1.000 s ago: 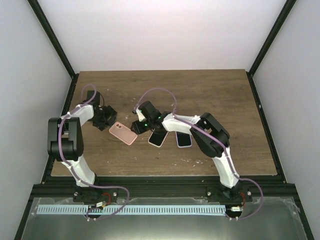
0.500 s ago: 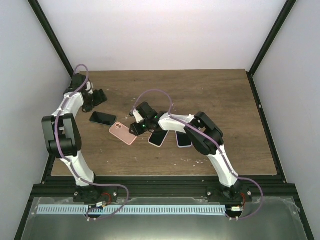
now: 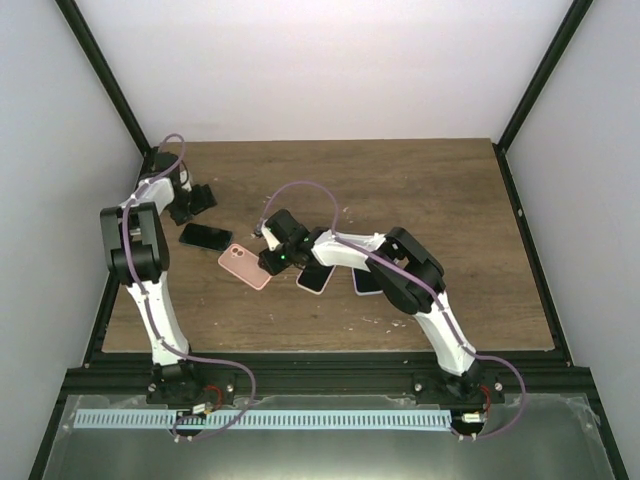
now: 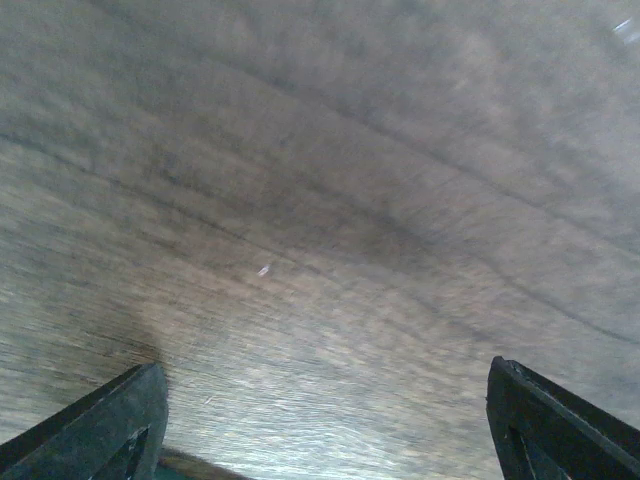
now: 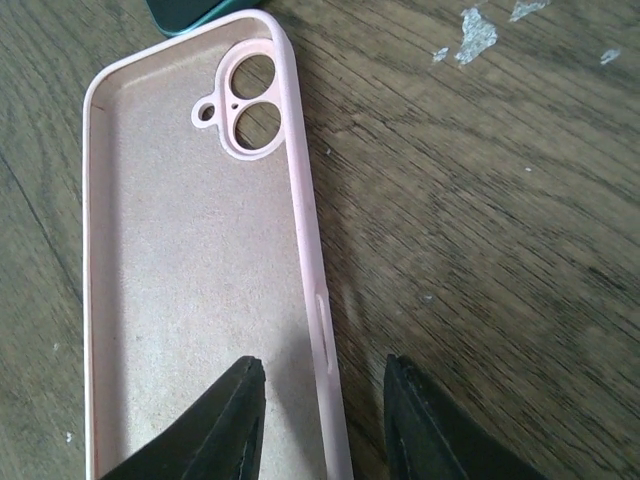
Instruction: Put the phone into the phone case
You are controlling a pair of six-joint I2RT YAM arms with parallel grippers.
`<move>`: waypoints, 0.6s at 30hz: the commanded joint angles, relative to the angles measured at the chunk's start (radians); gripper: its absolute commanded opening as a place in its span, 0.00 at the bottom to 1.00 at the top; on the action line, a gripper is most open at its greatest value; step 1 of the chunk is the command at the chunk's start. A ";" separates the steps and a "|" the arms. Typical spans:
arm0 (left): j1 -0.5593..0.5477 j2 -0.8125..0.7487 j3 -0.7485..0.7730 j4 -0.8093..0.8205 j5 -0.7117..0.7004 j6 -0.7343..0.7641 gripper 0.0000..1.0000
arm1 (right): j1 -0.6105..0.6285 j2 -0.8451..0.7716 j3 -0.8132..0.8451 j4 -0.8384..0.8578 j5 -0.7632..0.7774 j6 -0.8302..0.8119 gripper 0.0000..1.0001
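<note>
The pink phone case [image 3: 246, 266] lies open side up on the table, left of centre. In the right wrist view its camera holes point away and the case [image 5: 190, 280] fills the left half. My right gripper [image 3: 272, 258] is open, and its fingers straddle the case's right wall [image 5: 323, 365] without closing on it. A dark phone [image 3: 205, 237] lies flat just beyond and left of the case; its corner [image 5: 190, 12] shows at the top of the right wrist view. My left gripper [image 3: 200, 197] is open and empty over bare wood [image 4: 323, 372] at the far left.
Two more phones [image 3: 315, 277] [image 3: 367, 280] lie side by side right of the case, partly under my right arm. The black frame rail [image 3: 125, 250] runs close along the left arm. White flecks [image 5: 470, 30] mark the wood.
My left gripper let go of the dark phone, left it on the table and drew back to the far left. My right gripper moved down onto the edge of the pink case.
</note>
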 commanded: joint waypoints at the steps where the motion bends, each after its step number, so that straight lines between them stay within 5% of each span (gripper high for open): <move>1: 0.000 0.030 0.005 -0.032 -0.022 -0.003 0.88 | 0.016 -0.002 -0.002 -0.095 0.049 0.000 0.33; 18: -0.047 -0.193 -0.418 -0.056 -0.099 -0.113 0.88 | 0.006 -0.149 -0.180 -0.033 0.163 0.080 0.14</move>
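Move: The dark phone's middle lies about 8 cm back and 4 cm to the right of the left hand, some 3 cm lower, with the pink case roughly 16 cm back and 14 cm right of that hand. The right hand is astride the case's far rim, the case's middle about 5 cm to its left. From the right hand, the phone is about 15 cm left and 7 cm forward, and a cased phone 12 cm right and 3 cm back. With its left-side finger against the phone's far edge, the open left hand pushes the phone's left end back, having first sunk about 1.5 cm and then travelled some 7 cm towards the base. The right hand narrows its fingers about the pink case's far rim and drags the case rightward, travelling about 4 cm itself and sliding along the rim towards the near right corner. ##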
